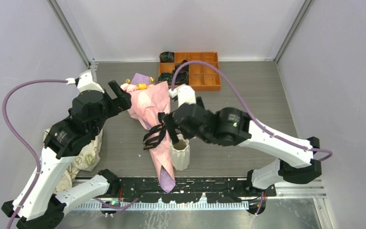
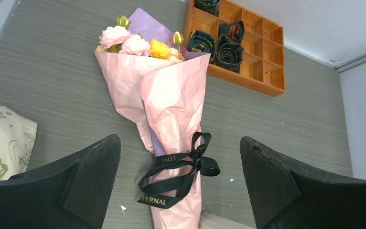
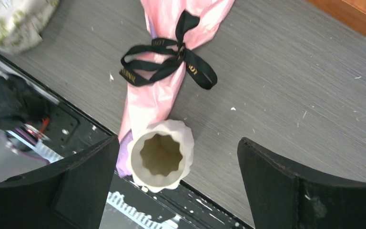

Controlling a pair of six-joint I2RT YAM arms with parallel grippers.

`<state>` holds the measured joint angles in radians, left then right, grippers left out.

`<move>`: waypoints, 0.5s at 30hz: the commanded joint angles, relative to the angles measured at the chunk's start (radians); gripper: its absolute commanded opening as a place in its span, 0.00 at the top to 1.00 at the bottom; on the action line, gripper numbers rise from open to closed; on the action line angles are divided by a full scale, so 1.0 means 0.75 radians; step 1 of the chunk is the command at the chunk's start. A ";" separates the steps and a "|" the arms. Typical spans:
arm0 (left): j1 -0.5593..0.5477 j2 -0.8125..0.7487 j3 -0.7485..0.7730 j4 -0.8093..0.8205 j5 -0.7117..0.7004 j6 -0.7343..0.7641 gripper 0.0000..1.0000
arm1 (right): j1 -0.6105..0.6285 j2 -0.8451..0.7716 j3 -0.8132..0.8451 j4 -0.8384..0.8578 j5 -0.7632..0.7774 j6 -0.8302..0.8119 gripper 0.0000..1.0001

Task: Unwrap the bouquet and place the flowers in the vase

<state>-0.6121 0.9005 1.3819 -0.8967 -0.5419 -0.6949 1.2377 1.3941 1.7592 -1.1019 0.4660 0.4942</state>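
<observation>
The bouquet [image 1: 148, 107] lies on the table, a pink and purple paper cone tied with a black ribbon [image 2: 181, 167]. The flowers [image 2: 133, 44] show only as pink and yellow heads at its far wide end; the stems are hidden in the paper. The white ribbed vase [image 1: 180, 153] stands upright and empty beside the cone's narrow tip. My left gripper [image 1: 123, 96] hovers open over the bouquet [image 2: 171, 95], holding nothing. My right gripper [image 3: 178, 140] is open above the vase's rim [image 3: 187, 138] and the ribbon [image 3: 164, 62], touching neither.
An orange compartment tray [image 1: 205, 78] with dark fabric coils [image 2: 219, 45] sits at the back. A beige leaf-print cloth [image 1: 88, 155] lies at the near left. The black mounting rail [image 1: 195, 183] runs along the near edge, right by the vase.
</observation>
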 commanded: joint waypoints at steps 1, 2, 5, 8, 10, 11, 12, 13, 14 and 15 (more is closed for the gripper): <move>0.004 0.017 -0.049 -0.010 -0.019 0.010 0.06 | 0.170 0.074 0.027 -0.142 0.286 0.077 0.00; 0.005 0.013 -0.060 -0.007 -0.012 0.010 0.06 | 0.189 0.075 0.009 -0.144 0.286 0.096 0.01; 0.005 0.000 -0.085 0.001 0.002 0.010 0.06 | 0.216 0.067 -0.069 -0.133 0.262 0.145 0.00; 0.004 -0.009 -0.095 -0.001 0.006 0.014 0.06 | 0.222 0.059 -0.149 -0.099 0.227 0.186 0.00; 0.005 -0.014 -0.101 -0.001 0.009 0.012 0.06 | 0.223 0.050 -0.183 -0.087 0.252 0.206 0.01; 0.004 -0.017 -0.102 0.001 0.013 0.011 0.06 | 0.222 0.042 -0.189 -0.087 0.270 0.211 0.01; 0.006 -0.021 -0.105 0.000 0.016 0.010 0.06 | 0.223 0.032 -0.187 -0.089 0.293 0.219 0.01; 0.005 -0.025 -0.106 0.000 0.019 0.010 0.06 | 0.222 0.017 -0.186 -0.088 0.304 0.222 0.00; 0.005 -0.030 -0.109 0.000 0.019 0.010 0.06 | 0.223 -0.001 -0.186 -0.082 0.307 0.223 0.01; 0.005 -0.034 -0.112 0.000 0.019 0.009 0.06 | 0.223 -0.020 -0.186 -0.071 0.309 0.222 0.00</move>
<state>-0.6121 0.9028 1.2984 -0.9173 -0.5262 -0.6952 1.4014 1.4536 1.6211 -1.1652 0.6273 0.6243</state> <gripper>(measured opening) 0.945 0.995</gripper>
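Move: Below and between the hands lies the ribbon bow on the bouquet: from the left hand about 3 cm ahead, 12 cm to the right and 33 cm down; from the right hand some 10 cm ahead, 9 cm to the left and 30 cm down. The vase stands almost under the right hand, roughly 3 cm back and 1 cm left, its middle 24 cm below. The flower heads lie about 22 cm ahead of the left hand and 1 cm to its right. Sinking about 6 cm over the vase while drawing back some 3 cm early on, the open right hand rolls about 10 degrees, its left side dropping, then slows to a near stop above the rim. The left hand, also wide open, lowers about 4 cm towards the ribbon bow, tips down slightly and halts. Neither touches anything. ##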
